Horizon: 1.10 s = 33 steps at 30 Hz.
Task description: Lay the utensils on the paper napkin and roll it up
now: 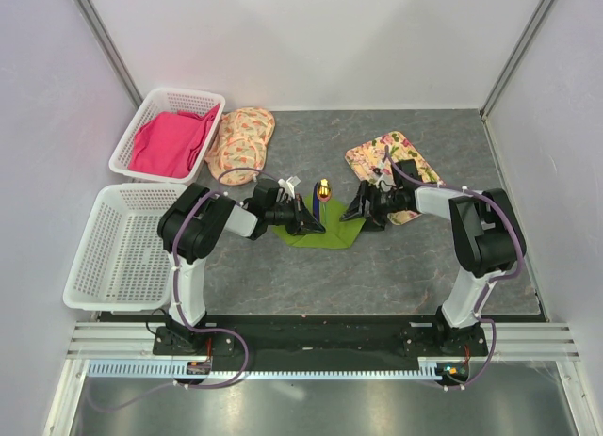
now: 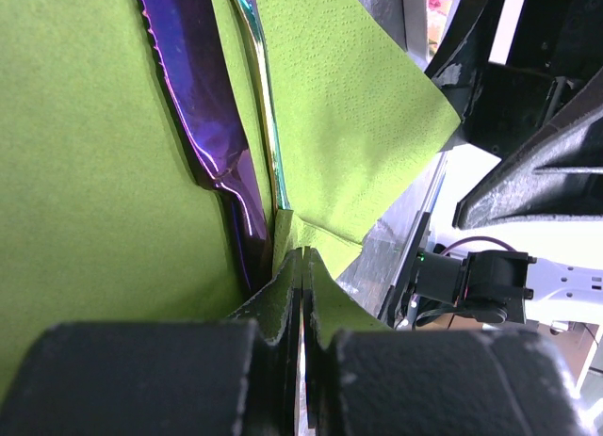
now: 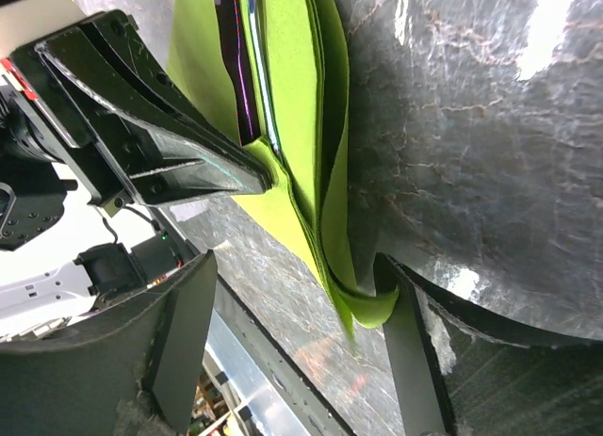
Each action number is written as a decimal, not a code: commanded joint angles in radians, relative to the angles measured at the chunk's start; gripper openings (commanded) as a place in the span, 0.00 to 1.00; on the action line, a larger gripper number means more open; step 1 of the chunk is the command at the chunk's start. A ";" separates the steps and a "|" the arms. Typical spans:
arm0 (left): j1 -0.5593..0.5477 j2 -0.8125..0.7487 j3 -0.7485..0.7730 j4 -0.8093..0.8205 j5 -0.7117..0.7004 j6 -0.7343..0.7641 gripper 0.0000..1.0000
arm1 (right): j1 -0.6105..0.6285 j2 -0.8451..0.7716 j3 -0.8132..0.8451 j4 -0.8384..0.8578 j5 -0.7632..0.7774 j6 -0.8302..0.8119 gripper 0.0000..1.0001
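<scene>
The lime-green paper napkin [image 1: 330,233] lies partly folded on the grey table between both arms. On it lie the utensils: a dark-blue knife [image 2: 203,125] and a thin iridescent one [image 2: 265,106], whose gold end [image 1: 324,186] sticks out past the napkin's far edge. My left gripper [image 2: 301,258] is shut, its tips pinching a raised fold of the napkin right beside the utensil handles. At the napkin's right corner my right gripper [image 3: 294,334] is open. That curled corner [image 3: 375,304] rests against one of the right gripper's fingers [image 3: 415,361]. The other finger stands well apart.
Two white baskets stand at the left, the far one [image 1: 155,106] holding a pink cloth [image 1: 170,139] and the near one [image 1: 118,248] showing nothing inside. Floral mats [image 1: 240,139] lie behind the left arm and under the right arm [image 1: 386,158].
</scene>
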 commanded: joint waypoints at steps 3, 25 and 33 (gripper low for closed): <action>0.008 0.012 0.018 0.011 -0.008 0.018 0.02 | -0.008 -0.052 0.025 0.027 0.008 -0.014 0.68; 0.010 0.010 0.020 0.000 -0.016 0.021 0.02 | 0.087 0.012 0.070 0.044 -0.026 0.030 0.00; 0.010 0.010 0.027 -0.005 -0.014 0.021 0.02 | 0.149 0.072 0.064 0.162 -0.035 0.171 0.00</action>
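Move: The napkin's right-hand corner sits practically between the right hand's open fingers, within about 1 cm and a touch below. From that hand the spoon's middle is some 8 cm left and 3 cm ahead, the knife's about 10 cm left and 3 cm ahead, both roughly 2 cm lower. The shut left fingertips stand some 9 cm left and 2 cm back. From the left hand, the corner is about 10 cm right and 2 cm forward. Almost in place at first, easing back about 1 cm, the right hand shuts its wide-open fingers and pinches the napkin's corner, then draws it left about 5 cm towards the spoon and the left fingertips, with a slight counter-clockwise turn. The left hand stays put, shut fingertips still pressing on the folded napkin by the utensils' handle ends. ##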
